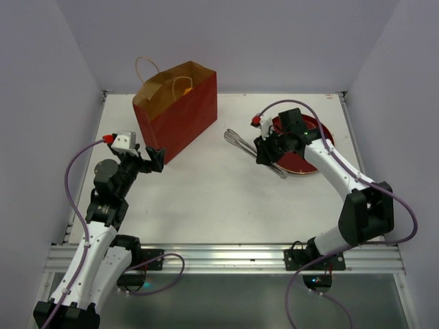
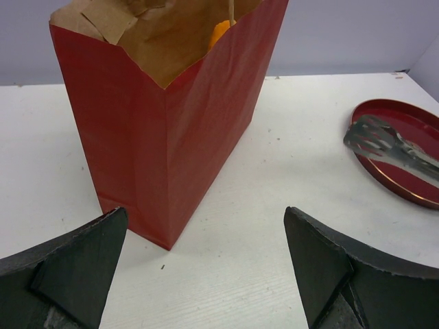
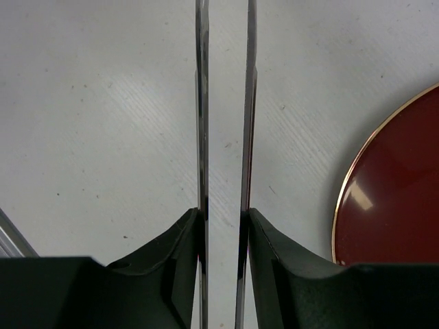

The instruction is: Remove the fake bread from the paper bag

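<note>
The paper bag stands upright at the back left, red outside and brown inside, with its mouth open. Only an orange bit of the fake bread peeks out at the top of the paper bag. My left gripper is open and raised by the bag's near corner, with nothing between its fingers. My right gripper is shut on metal tongs. Both tong arms run between its pads, over the table just left of the plate.
A round red plate with a gold rim lies at the right, under my right arm. The left wrist view shows the tongs' heads over the plate's edge. White walls close in the table at the back and both sides.
</note>
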`<state>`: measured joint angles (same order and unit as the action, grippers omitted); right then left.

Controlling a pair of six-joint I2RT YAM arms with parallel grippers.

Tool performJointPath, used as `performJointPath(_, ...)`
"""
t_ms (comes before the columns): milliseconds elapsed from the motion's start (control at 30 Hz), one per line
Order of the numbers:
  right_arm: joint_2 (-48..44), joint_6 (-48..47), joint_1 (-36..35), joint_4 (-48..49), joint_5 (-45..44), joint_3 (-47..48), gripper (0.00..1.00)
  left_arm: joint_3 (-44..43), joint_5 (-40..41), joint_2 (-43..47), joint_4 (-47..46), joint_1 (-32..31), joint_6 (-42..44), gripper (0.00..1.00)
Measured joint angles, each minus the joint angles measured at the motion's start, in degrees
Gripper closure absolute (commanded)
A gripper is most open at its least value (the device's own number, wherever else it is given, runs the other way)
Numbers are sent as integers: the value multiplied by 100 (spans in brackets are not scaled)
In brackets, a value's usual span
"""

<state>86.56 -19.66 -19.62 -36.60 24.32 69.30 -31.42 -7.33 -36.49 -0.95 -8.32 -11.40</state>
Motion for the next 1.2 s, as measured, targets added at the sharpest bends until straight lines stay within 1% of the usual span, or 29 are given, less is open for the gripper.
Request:
performJointPath(133, -72, -61, 114, -9, 219, 0, 60, 0, -24, 13, 0, 0, 0, 0)
performJointPath(600, -433, -323, 343, -127, 719, 0, 63, 0, -293, 133, -7, 0, 46, 0)
performJointPath(700, -568, -378, 385, -258, 848, 17, 63, -155, -286, 186, 57, 0, 42, 1)
performJointPath(800, -691, -396, 442, -330, 1043, 72, 64, -841, -203, -90, 372, 0, 33, 2)
performJointPath(867, -807, -393, 520, -332, 1252, 76, 64, -1622, -96, -505, 610, 0, 9, 4)
performJointPath(967, -955, -339, 726, -315, 1674, 74, 65, -2710, 74, -1233, 739, 4, 2, 5)
performJointPath(1033, -1032, -240, 892, -219, 2017, -2, 66, -3272, 160, -1696, 848, 24, 2, 4)
performJointPath(1133, -1123, -114, 1099, -146, 2446, -212, 66, -4092, 118, -2555, 1143, 177, 11, 5)
performJointPath(1200, -1156, -28, 1185, -125, 2660, -337, 67, -4747, -74, -3292, 1357, 365, 26, 4)
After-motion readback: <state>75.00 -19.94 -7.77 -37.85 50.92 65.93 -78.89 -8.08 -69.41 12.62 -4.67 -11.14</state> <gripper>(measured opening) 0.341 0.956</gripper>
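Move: The paper bag's middle lies about 26 cm ahead of the empty left hand, 6 cm to its right and 11 cm below it; its mouth is a little above the hand. One bread shows in the bag's far part, some 30 cm ahead, 10 cm right and 3 cm below the left hand. From the right hand, which holds the tongs, the bag's middle is about 23 cm ahead, 29 cm left and roughly level; the plate is 19 cm ahead, 19 cm right, 13 cm below. The paper bag is approached by the open left hand, which first barely stirs, then climbs steeply some 15 cm and swings forward about 10 cm, levelling out above the near end of the bag's rim without touching it. The right hand keeps hold of the tongs, lifting them about 8 cm and easing back a few, rolling its left side up some 20 degrees so the tongs' head tips up. ##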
